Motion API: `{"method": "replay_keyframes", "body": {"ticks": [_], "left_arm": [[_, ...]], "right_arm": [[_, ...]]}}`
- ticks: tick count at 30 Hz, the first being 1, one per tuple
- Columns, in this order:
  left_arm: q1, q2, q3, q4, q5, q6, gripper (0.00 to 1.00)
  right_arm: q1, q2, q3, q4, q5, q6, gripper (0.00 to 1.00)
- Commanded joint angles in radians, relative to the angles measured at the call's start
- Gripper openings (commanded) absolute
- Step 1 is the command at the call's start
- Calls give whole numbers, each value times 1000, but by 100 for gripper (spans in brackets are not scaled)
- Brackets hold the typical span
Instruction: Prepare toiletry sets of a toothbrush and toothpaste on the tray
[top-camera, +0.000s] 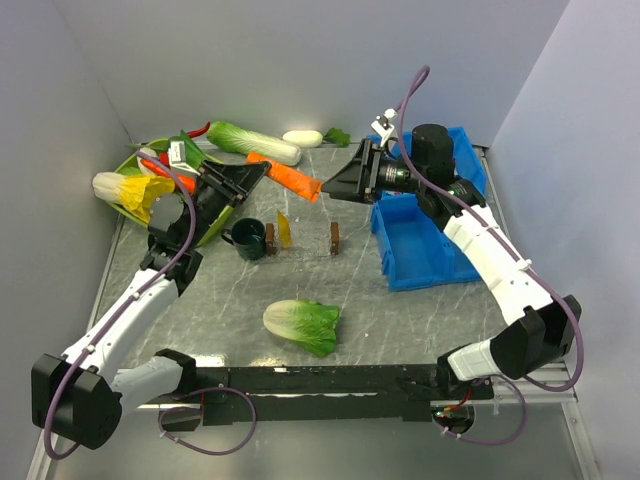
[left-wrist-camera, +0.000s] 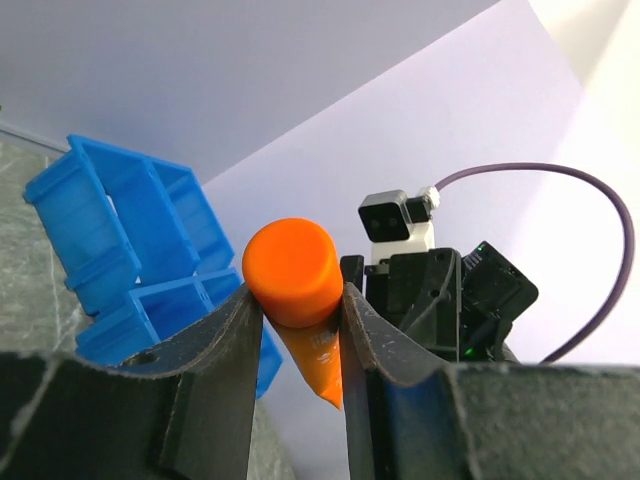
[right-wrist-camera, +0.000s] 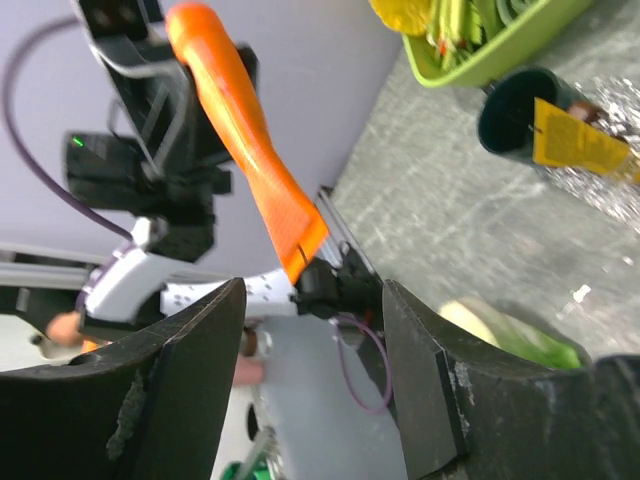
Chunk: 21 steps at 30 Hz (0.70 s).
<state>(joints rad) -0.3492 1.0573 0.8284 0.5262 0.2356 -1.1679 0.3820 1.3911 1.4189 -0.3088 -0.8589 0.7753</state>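
My left gripper (top-camera: 258, 172) is shut on the capped end of the orange toothpaste (top-camera: 288, 176), holding the tube in the air above the table. In the left wrist view its round cap (left-wrist-camera: 292, 270) sits between the two fingers and the flat tail points away. My right gripper (top-camera: 322, 188) faces it, open. The tube's flat tail (right-wrist-camera: 298, 238) ends just ahead of that gripper's open jaws, apart from both fingers. A yellow toothpaste (top-camera: 284, 230) stands beside the mug. The blue tray (top-camera: 385, 250) lies under the right arm. No toothbrush is in view.
A dark green mug (top-camera: 247, 238) and two small brown blocks (top-camera: 334, 238) stand mid-table. A cabbage (top-camera: 303, 325) lies nearer the arms. A green basket (top-camera: 130, 165) of vegetables sits at the left, with a long cabbage (top-camera: 255, 142) behind it.
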Motion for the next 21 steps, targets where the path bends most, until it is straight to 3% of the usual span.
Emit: {"method": "replay_keyframes", "body": {"ticks": [1, 21], "left_arm": [[-1, -19, -5, 118, -12, -52, 1], [-11, 3, -3, 150, 5, -44, 1]], "right_arm": [[3, 22, 3, 168, -14, 133, 63], [57, 114, 37, 283, -42, 231, 42]]}}
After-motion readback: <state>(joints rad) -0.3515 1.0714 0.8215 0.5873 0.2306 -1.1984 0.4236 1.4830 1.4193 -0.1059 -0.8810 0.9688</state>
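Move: The orange toothpaste, already held by its cap end in the left hand, has its middle about 9 cm left, 3 cm ahead of and 3 cm above the right hand, its flat end nearest. The tray lies some 6 cm left, 5 cm ahead and 30 cm below, with the yellow tube on it 11 cm left and 7 cm ahead. The green cup stands 21 cm left and 5 cm ahead. From the left hand, the toothpaste's middle is 5 cm right, 2 cm back and 2 cm lower. Leftward by about 3 cm and a little forward, the right hand eases in on the flat end of the orange toothpaste, bobbing up some 1.5 cm and sinking back on the way. Its wide-open fingers narrow by about a third around that end but stay parted. The left hand keeps its pinch on the cap end, almost still. ##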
